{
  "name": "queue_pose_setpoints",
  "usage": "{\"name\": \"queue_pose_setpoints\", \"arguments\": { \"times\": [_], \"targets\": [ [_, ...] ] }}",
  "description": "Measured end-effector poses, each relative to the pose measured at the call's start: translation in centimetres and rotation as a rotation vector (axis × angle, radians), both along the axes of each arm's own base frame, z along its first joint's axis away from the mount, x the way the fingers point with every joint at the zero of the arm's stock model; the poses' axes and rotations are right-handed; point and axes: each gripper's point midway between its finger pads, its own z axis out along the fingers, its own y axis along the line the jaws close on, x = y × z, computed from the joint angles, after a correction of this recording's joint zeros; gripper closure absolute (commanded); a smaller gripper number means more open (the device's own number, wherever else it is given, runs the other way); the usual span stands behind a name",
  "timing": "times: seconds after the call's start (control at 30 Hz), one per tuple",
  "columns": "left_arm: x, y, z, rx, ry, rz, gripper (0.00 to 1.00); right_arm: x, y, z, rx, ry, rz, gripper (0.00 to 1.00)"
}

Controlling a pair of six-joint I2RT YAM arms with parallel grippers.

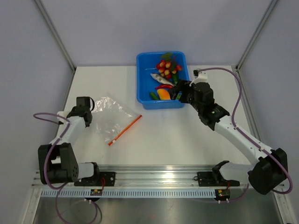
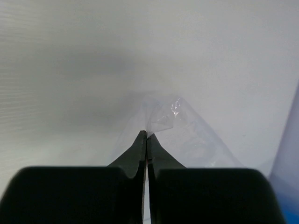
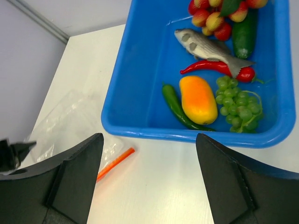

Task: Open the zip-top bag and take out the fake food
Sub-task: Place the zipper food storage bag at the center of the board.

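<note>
The zip-top bag lies flat and see-through on the white table, its orange-red zip strip toward the middle. My left gripper is shut on the bag's left corner; the left wrist view shows the clear film pinched between the closed fingertips. The fake food sits in the blue tub: silvery fish, red chili, orange-yellow mango, green chili, grapes, red and yellow balls. My right gripper hangs open and holds nothing, just in front of the tub's near rim.
The tub stands at the back centre of the table, against the rear edge. Grey walls with metal posts enclose the table on three sides. Both arm bases sit on the rail along the near edge.
</note>
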Motion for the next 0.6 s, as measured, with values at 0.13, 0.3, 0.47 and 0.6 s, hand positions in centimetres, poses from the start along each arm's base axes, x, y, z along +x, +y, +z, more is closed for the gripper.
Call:
{"name": "queue_pose_setpoints", "arguments": {
  "times": [0.13,0.3,0.47,0.6],
  "targets": [
    [4.5,1.2,1.4,-0.018,-0.078,0.039,0.87,-0.3,0.7,-0.2,0.011,0.013,0.034,0.12],
    [5.9,0.7,-0.9,-0.084,-0.075,0.016,0.47,-0.5,1.0,-0.6,0.009,0.028,0.053,0.11],
    [6.4,-0.1,-0.2,-0.115,-0.109,-0.038,0.11,-0.6,1.1,-0.7,0.008,0.033,0.062,0.10],
    [6.1,-0.8,1.9,-0.123,-0.105,-0.083,0.01,-0.7,1.2,-0.8,0.007,0.034,0.066,0.10]
  ]
}}
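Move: The empty food bag lies nearly flat, its left corner still pinched in the left hand; its middle is about 11 cm to that hand's right, 1 cm farther out and some 6 cm lower. From that hand the orange zip strip is centred roughly 16 cm right and 3 cm back, and the blue bin about 33 cm right and 19 cm ahead. For the right hand, open above the bin's near rim, the bag is about 26 cm left, 5 cm back and 24 cm below. The bag is swept forward by its pinched corner as the left hand swings about 6 cm outward, first rising slightly, then dipping 2 cm or so as its fingers begin to spread. They open almost fully and let the corner go, and the emptied hand lifts some 3 cm from its lowest point at the bag's left edge. ##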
